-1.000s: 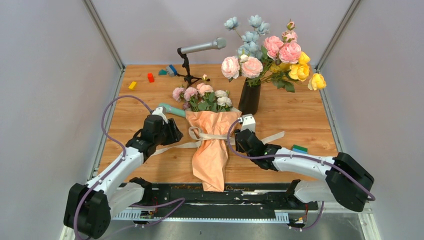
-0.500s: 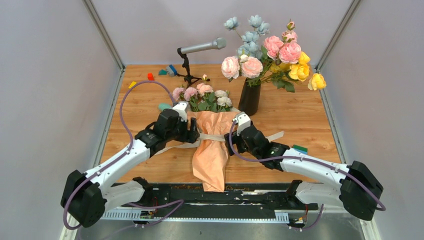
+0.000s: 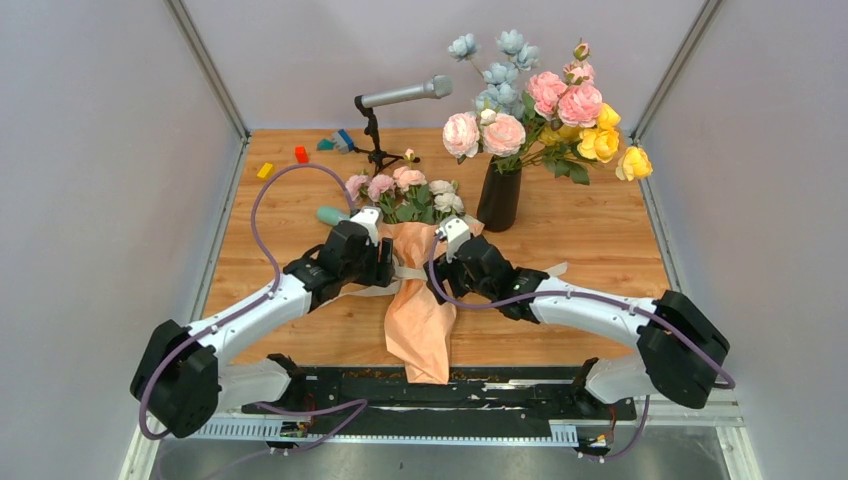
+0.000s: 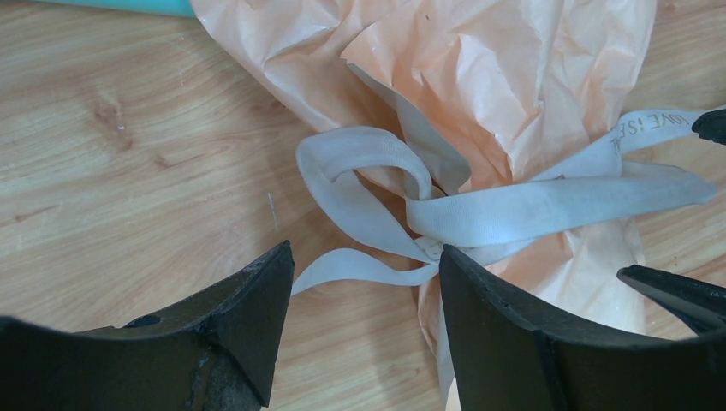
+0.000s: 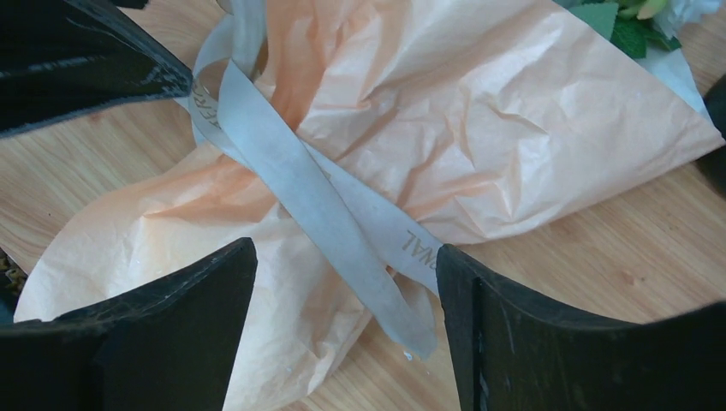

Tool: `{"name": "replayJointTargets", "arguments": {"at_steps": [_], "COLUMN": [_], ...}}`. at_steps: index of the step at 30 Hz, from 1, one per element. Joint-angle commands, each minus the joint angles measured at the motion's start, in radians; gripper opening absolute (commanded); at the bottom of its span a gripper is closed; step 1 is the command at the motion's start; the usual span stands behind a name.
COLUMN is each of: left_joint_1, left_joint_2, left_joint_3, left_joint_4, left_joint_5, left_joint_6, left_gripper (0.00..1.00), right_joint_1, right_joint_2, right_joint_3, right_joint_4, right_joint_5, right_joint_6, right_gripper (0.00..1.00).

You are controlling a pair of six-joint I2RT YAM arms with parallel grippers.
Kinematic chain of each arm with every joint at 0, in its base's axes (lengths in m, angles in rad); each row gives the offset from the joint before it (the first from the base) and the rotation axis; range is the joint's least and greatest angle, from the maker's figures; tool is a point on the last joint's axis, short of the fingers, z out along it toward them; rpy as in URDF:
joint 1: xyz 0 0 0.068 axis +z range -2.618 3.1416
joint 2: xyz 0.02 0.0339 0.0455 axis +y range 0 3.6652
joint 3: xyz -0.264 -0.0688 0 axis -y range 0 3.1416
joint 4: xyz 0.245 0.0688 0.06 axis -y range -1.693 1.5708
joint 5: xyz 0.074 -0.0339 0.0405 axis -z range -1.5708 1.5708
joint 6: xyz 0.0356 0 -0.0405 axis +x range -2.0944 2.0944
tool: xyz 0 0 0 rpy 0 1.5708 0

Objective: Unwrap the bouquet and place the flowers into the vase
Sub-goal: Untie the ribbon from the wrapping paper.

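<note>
The bouquet lies on the table in crinkled peach paper, with its pink and cream flowers at the far end. A cream ribbon is tied round its middle, with a loop and knot. My left gripper is open at the knot's left side, and a ribbon tail crosses between its fingers. Against the bouquet's right side my right gripper is open, ribbon tails lying loose between its fingers. The black vase stands behind, to the right.
The vase holds a big arrangement of blue, pink and yellow blooms. A microphone on a stand is at the back, with small coloured blocks at the far left. A teal object lies beside the left wrist.
Both arms have moved inward to the bouquet's tied middle, the right one last. Both grippers have opened wider.
</note>
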Motion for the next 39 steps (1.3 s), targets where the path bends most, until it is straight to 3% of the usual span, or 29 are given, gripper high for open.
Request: {"name": "replayJointTargets", "arguments": {"at_steps": [1, 13, 24, 39], "left_joint_1": [-0.002, -0.002, -0.001, -0.001], "left_joint_2": [0.021, 0.059, 0.081, 0.044], "left_joint_3": [-0.023, -0.055, -0.1, -0.084], "left_joint_4": [0.106, 0.184, 0.244, 0.182], "left_joint_5": [-0.002, 0.048, 0.078, 0.022], "left_joint_6": [-0.055, -0.122, -0.181, -0.191], "left_gripper": [0.7, 0.54, 0.44, 0.04], "right_joint_1": [-0.004, -0.003, -0.004, -0.005], "right_joint_2": [0.05, 0.191, 0.246, 0.16], "right_joint_3": [0.086, 0.182, 0.196, 0.152], "right_joint_4": [0.065, 0.078, 0.096, 0.079], "right_joint_5": [-0.049, -0.113, -0.161, -0.085], "right_joint_6": [-0.034, -0.052, -0.031, -0.009], "right_gripper": [0.77, 0.62, 0.38, 0.23]}}
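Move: Just below and inward of the left hand, the ribbon strand beside the knot is about 3 cm right and 4 cm down, level fore and aft. The flower heads lie some 14 cm ahead and 4 cm right of this hand; the teal handle is about 11 cm ahead and 11 cm left. From the right hand, the ribbon strand across the paper is 1 cm ahead, 5 cm left and 3 cm down, with the vase roughly 11 cm ahead and 12 cm right. Closing in from both sides, the right hand slides about 5 cm left over the paper, sinking some 2 cm with a slight counter-clockwise turn, while its fingers shut on the upper ribbon strand. The left hand sinks about 3 cm and edges 2 cm right, rolling its left side down about 10 degrees, and its fingers nearly shut on the ribbon just left of the knot. ##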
